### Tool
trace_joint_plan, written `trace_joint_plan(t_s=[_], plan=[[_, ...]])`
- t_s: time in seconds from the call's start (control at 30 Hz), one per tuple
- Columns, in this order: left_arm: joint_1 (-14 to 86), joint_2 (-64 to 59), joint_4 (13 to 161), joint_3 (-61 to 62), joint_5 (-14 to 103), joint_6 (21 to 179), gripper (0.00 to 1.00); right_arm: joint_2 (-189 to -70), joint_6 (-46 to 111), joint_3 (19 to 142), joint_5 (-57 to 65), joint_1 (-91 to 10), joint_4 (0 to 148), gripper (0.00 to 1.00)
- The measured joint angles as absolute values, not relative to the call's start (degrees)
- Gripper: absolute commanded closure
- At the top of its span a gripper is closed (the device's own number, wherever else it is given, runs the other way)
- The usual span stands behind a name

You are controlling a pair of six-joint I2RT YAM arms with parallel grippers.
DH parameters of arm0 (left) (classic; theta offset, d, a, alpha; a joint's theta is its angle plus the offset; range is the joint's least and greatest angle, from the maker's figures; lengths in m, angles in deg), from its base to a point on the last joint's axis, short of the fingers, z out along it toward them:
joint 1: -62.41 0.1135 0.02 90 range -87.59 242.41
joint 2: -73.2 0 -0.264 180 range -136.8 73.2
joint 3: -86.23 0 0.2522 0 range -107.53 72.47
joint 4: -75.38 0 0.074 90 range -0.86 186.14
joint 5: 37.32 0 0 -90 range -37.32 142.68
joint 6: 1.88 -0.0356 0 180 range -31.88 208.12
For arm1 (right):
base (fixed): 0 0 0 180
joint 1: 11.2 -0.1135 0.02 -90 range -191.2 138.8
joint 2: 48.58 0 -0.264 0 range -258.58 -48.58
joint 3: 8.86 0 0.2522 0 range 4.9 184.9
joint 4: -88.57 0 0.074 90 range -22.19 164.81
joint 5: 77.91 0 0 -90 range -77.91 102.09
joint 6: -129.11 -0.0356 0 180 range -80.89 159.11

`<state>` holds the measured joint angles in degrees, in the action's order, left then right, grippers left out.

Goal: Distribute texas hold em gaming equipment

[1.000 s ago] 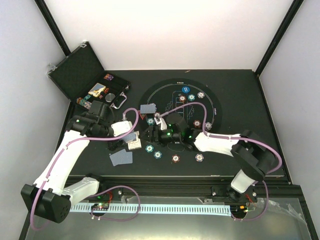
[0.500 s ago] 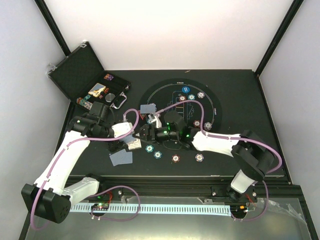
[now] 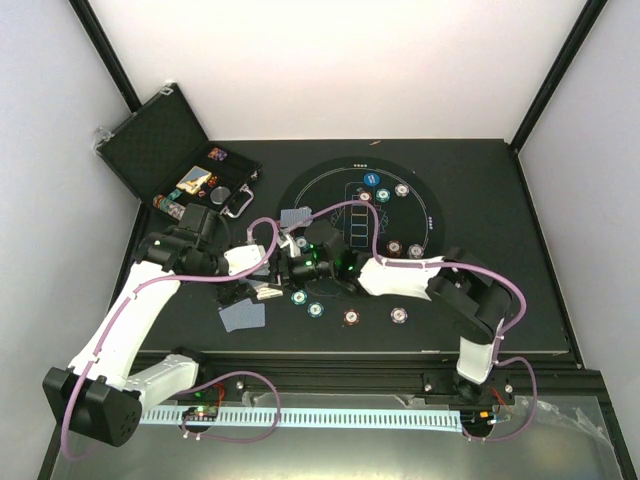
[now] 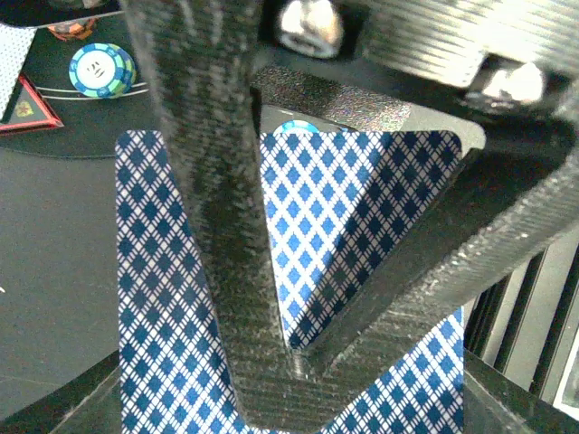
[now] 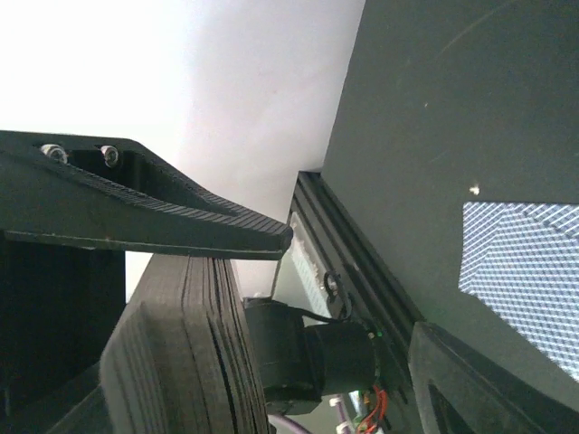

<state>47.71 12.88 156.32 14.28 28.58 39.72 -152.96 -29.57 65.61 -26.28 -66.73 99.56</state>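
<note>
My left gripper (image 3: 257,287) is shut on a small deck of playing cards (image 3: 267,291) at the mat's left edge. In the left wrist view its fingers (image 4: 213,226) meet over the blue-diamond card back (image 4: 163,298), gripper (image 4: 294,357). My right gripper (image 3: 284,270) reaches in from the right, right up against that deck. Its jaws stand apart, gripper (image 5: 353,289), with the upper finger (image 5: 154,212) lying over a dark layered stack (image 5: 181,353). Loose cards lie face down below (image 3: 243,317) and above (image 3: 296,217). Chips (image 3: 299,297) sit around the mat.
The open black case (image 3: 160,140) with more pieces stands at the back left. The round printed mat (image 3: 300,190) carries several chips (image 3: 383,195). A teal chip (image 4: 101,70) and a red triangle marker (image 4: 27,104) show beyond the deck. The table's front rail (image 5: 362,262) is close.
My right gripper has moved a little further left beside the deck in the left gripper. The left arm and its cards have stayed put.
</note>
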Motion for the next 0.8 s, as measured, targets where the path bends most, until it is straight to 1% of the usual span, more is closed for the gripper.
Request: trace_joint_plan(t_s=[0.17,0.33,0.4,0.47,0.6,0.73,0.8], plan=[[47.71,13.02,156.45,14.32,28.47,39.52,0.98,-153.99,-30.97,65.52,-27.13,-66.40,102.12,0.36],[47.71,13.23,156.41,14.34,28.41,39.17,0.98,-153.38,-32.13,62.84,-28.12,-64.89,106.01,0.43],[47.71,13.23,156.45,14.34,28.41,39.13,0.98,-152.50,-32.26,61.59,-28.27,-64.28,106.86,0.48],[47.71,13.23,156.41,14.34,28.41,39.10,0.98,-151.45,-32.11,60.63,-28.45,-63.52,107.08,0.55],[47.71,13.23,156.38,14.34,28.30,39.10,0.99,-149.66,-31.41,60.08,-28.32,-63.01,106.14,0.66],[47.71,13.23,156.43,14.39,28.30,39.10,0.98,-148.09,-30.45,59.93,-27.73,-62.84,104.37,0.80],[47.71,13.23,156.45,14.39,28.32,39.08,0.98,-147.02,-29.81,59.75,-27.31,-62.80,103.36,0.86]])
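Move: The deck is already in the left hand's grip, its middle practically at the left hand point, face-down backs turned up. For the right hand the deck's top card also lies within a centimetre or so of its hand point, one finger already across its back. From the right hand, one pair of dealt cards is some 13 cm ahead, 6 cm right; another about 13 cm back, 8 cm left; a white card pack about 6 cm back, 1 cm left, all roughly 14 cm below. With the left hand holding the deck steady in the air, the right hand, its finger lying over the patterned back at the start, drags the top card off the deck's right-hand end, going about 3 cm to the right and then also rising some 2 cm, with a drift of 1.5 cm forward. As it draws away its fingers close from about three-quarters open to nearly shut, pinching the part of the card that sticks out past the deck, while the wrist barely turns. ##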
